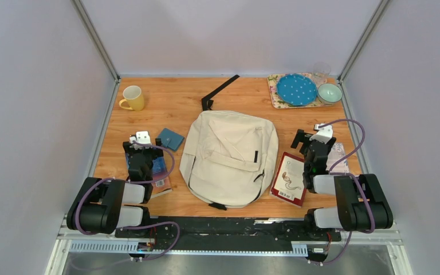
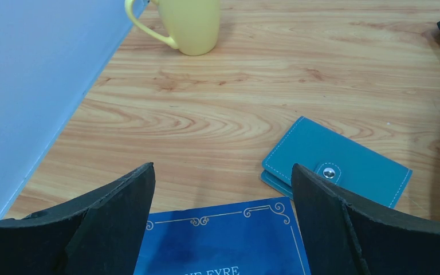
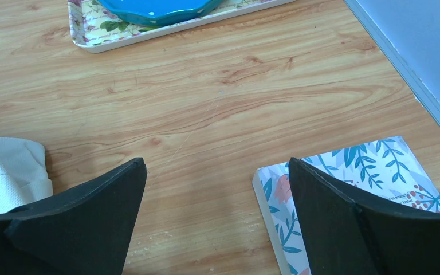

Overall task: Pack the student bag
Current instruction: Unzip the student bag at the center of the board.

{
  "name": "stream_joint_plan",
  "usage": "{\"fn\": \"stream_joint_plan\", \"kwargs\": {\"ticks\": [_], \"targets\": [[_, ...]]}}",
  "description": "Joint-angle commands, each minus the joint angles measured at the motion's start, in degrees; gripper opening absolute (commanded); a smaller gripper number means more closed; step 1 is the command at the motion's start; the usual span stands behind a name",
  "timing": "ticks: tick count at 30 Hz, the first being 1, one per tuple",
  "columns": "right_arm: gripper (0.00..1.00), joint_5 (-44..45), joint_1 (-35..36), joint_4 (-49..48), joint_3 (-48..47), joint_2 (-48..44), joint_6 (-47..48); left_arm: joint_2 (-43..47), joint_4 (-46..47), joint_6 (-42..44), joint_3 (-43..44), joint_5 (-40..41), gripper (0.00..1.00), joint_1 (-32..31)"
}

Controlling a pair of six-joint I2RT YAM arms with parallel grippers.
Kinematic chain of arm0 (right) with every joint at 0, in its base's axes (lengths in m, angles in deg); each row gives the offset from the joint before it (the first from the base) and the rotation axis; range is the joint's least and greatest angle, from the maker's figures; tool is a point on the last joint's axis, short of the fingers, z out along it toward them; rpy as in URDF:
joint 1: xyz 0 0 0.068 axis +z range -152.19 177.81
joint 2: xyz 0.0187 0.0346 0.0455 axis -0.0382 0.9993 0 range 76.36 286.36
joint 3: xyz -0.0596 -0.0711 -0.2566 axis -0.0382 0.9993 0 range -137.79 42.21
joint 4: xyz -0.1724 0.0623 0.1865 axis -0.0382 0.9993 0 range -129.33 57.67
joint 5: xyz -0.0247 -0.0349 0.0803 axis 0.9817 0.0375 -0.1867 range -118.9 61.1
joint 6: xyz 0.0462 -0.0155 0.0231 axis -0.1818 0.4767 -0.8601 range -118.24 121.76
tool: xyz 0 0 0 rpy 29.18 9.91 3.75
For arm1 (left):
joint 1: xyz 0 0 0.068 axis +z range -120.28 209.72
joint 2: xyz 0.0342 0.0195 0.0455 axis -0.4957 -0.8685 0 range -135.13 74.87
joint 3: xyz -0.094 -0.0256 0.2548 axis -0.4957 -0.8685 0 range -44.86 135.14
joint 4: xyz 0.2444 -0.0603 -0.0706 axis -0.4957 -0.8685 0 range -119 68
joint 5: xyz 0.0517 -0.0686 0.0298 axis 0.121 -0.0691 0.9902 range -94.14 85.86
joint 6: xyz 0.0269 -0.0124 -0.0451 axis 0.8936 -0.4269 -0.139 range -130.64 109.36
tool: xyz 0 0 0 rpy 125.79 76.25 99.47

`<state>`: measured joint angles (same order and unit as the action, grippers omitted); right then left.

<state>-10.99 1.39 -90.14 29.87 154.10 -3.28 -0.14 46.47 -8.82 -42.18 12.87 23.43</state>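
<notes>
The student bag (image 1: 229, 157), a cream backpack with black straps, lies flat and closed in the middle of the table; its edge (image 3: 6, 166) shows in the right wrist view. My left gripper (image 1: 140, 142) (image 2: 222, 169) is open above a blue book (image 2: 223, 240) (image 1: 159, 172), holding nothing, and a teal wallet (image 2: 338, 163) (image 1: 171, 139) lies just to its right. My right gripper (image 1: 311, 138) (image 3: 216, 163) is open over bare wood. A floral notebook (image 3: 378, 189) (image 1: 338, 152) lies under its right finger, and a red book (image 1: 289, 177) sits beside the bag.
A yellow mug (image 1: 133, 98) (image 2: 192, 26) stands at the back left. At the back right a floral tray (image 1: 275, 94) (image 3: 91, 34) carries a blue dotted plate (image 1: 296, 89), a pale bowl (image 1: 329, 93) and a clear glass (image 1: 321, 71). Walls enclose the table on three sides.
</notes>
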Motion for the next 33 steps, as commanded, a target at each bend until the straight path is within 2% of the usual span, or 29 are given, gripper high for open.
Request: {"fn": "stream_joint_plan", "kwargs": {"ticks": [1,14,15,16,18,19,20,21,22,23,24,25,26,27,29,30,32,33], "targets": [[0.99,1.1,0.0,-2.1,-1.2,-1.1,0.7,0.2,2.8,-0.5,-14.2,-0.5,0.95,-0.1],[0.99,1.1,0.1,-2.0,-1.3,-1.1,0.7,0.3,2.9,-0.5,-14.5,-0.4,0.96,-0.1],[0.99,1.1,0.0,-2.1,-1.1,-1.2,0.8,0.4,3.5,-0.7,-14.4,1.8,0.96,-0.1],[0.99,2.5,0.0,-4.1,-1.4,-1.6,1.0,2.5,1.1,-1.4,-14.4,1.4,0.99,-0.1],[0.99,6.9,0.4,9.8,-5.6,-6.2,-2.1,4.3,1.6,-0.3,-15.5,0.0,0.99,-0.5],[0.99,7.6,0.3,28.3,-13.6,-10.6,-4.1,8.6,-0.8,0.5,-15.3,3.3,0.99,-1.6],[0.99,7.4,0.4,35.9,-17.0,-12.3,-5.7,12.0,-4.9,-0.1,-13.9,7.1,0.99,-2.6],[0.99,5.6,0.4,41.7,-20.6,-13.4,-5.9,15.4,-16.8,-4.0,-12.6,11.2,0.99,-3.1],[0.99,4.5,0.3,51.3,-25.6,-15.5,-6.2,22.1,-23.5,-7.0,-11.0,12.7,0.99,-3.1],[0.99,3.6,0.3,56.2,-28.0,-16.6,-7.2,25.0,-29.6,-10.0,-7.4,13.4,0.99,-3.1],[0.99,1.7,0.4,60.2,-29.7,-17.6,-8.8,27.6,-43.6,-16.4,-5.0,11.8,0.99,-3.1],[0.99,0.6,0.4,66.2,-30.9,-18.8,-12.8,32.2,-50.6,-19.5,-3.0,10.3,0.99,-3.1],[0.99,-1.1,0.4,67.7,-31.3,-21.4,-14.2,33.9,-56.3,-22.1,2.3,8.8,0.99,-3.1],[0.99,-6.5,0.3,68.5,-30.6,-23.0,-15.5,35.3,-64.3,-25.2,3.9,6.0,0.99,-3.1],[0.99,-12.5,0.3,67.5,-26.4,-27.3,-18.8,38.4,-70.9,-28.4,8.2,4.4,0.99,-3.1],[0.99,-19.0,0.3,66.3,-24.2,-28.5,-19.9,39.3,-75.1,-30.6,9.4,2.1,0.99,-3.1],[0.99,-24.3,0.3,62.5,-20.9,-30.4,-24.1,41.7,-77.4,-31.5,11.3,-1.4,0.99,-3.1],[0.99,-30.4,0.3,60.9,-17.8,-31.1,-25.0,42.4,-79.2,-31.6,11.6,-5.5,0.99,-3.2]]}}
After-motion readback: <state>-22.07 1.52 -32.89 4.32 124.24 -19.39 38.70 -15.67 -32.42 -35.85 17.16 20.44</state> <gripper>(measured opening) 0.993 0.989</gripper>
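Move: The student bag lies flat between the hands. Its middle is about 37 cm to the left hand's right, 4 cm back and 6 cm lower. The teal wallet is some 11 cm right and 5 ahead of that hand, and the Jane Eyre book is nearly below, 3 right and 5 back. From the right hand the bag is about 38 cm left, 5 back and 4 lower; the red book is 10 left and 14 back, the floral book 9 right and 5 back. Upward first, after a rest, the right hand climbs quickly to some 17 cm, then sinks a little while easing back and about 4 cm left, its left side rolling up. The left hand lifts about 3 cm, then draws back over 5 cm and sinks again above the Jane Eyre book, left side rolling down and fingers tipping down. Both grippers stay wide open and empty. ##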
